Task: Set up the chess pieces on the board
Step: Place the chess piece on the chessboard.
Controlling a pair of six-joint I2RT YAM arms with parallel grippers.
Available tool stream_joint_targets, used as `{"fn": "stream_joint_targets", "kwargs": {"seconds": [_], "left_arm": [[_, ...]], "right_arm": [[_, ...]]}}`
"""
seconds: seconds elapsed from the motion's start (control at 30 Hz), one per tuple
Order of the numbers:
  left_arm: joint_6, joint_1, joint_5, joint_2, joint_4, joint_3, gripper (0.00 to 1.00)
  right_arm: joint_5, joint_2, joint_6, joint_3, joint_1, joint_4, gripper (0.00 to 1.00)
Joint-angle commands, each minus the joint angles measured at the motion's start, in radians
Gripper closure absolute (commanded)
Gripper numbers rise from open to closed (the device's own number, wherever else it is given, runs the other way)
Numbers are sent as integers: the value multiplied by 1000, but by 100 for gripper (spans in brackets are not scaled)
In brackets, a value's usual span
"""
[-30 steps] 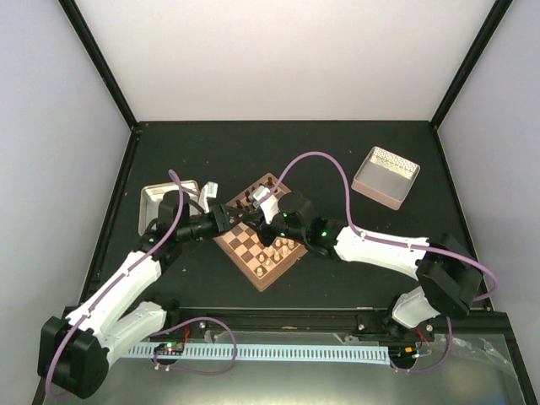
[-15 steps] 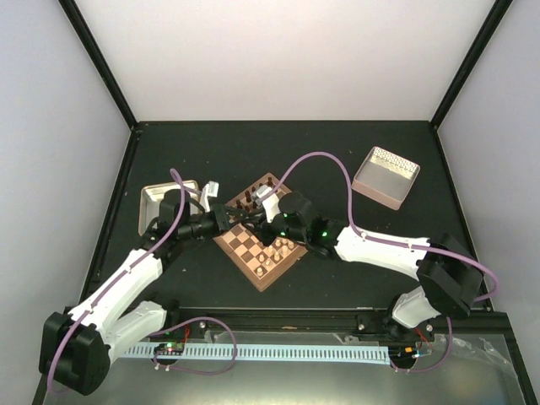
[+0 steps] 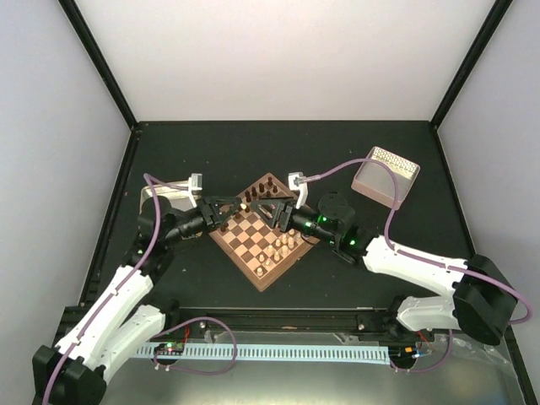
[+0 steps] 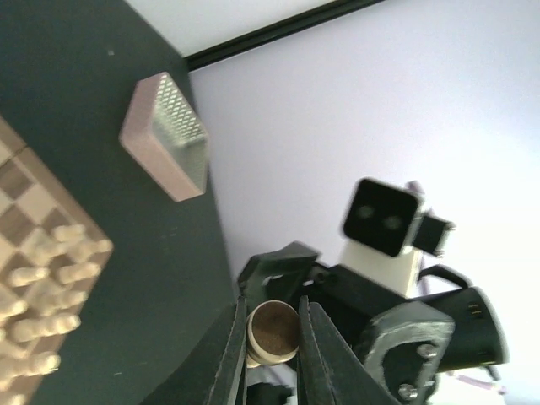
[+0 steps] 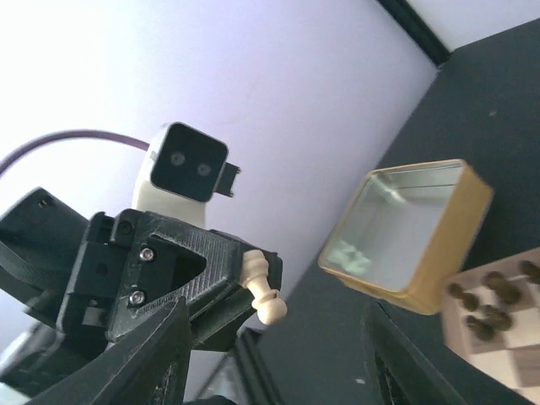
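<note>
A pale chess piece (image 4: 272, 333) is held base-on between the fingers of my left gripper (image 4: 272, 319), which is shut on it. From the right wrist view the same piece (image 5: 263, 291) sticks out of the left gripper's black fingers. My right gripper (image 5: 274, 359) is open and faces it with a gap between them. Both grippers, left (image 3: 239, 205) and right (image 3: 268, 209), hover over the far-left part of the board (image 3: 245, 253). Pale pieces (image 3: 283, 246) stand near its right corner. Dark pieces (image 3: 253, 196) stand along its far-left edge.
A yellowish metal tray (image 5: 405, 236) lies left of the board, partly under the left arm (image 3: 169, 221). A pinkish bin (image 3: 386, 175) sits at the back right, also visible in the left wrist view as the bin (image 4: 164, 135).
The left gripper closed on the pale piece, then the right gripper opened and let it go. The right arm drew back to the right and the left arm pulled slightly left.
</note>
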Motion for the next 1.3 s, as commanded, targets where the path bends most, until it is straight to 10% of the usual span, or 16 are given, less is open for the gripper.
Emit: {"fn": "stream_joint_targets", "kwargs": {"seconds": [0.0, 0.43, 0.7, 1.27], "left_arm": [[-237, 1, -22, -42, 164, -18, 94], [-430, -1, -21, -49, 285, -76, 94], [-468, 0, -26, -42, 337, -104, 94], [-493, -2, -42, -57, 358, -133, 95]], "right_arm": [[-61, 28, 203, 25, -1, 145, 44], [-141, 83, 299, 34, 5, 255, 58], [-115, 119, 297, 63, 5, 159, 49], [-91, 150, 323, 77, 5, 252, 86]]}}
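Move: From the right gripper's open fingers, the light chess piece held in the left gripper lies about 4 cm to the left and 1 cm ahead, roughly level. The middle of the chessboard is some 22 cm below them, 5 cm back and 2 cm to the right; the dark pieces stand 3 cm left and 1 cm ahead, about 20 cm down. From the left gripper, which grips the piece's base, the open right gripper is about 5 cm to the right and 1 cm back. Keep the left gripper shut on the base of the light piece, rolling that wrist some 20 degrees and lifting it about 2 cm. Bring the right gripper about 3 cm left, easing back slightly and then forward again, turning its wrist to line up with the piece. Close its wide-open fingers to nearly shut around the head end. ##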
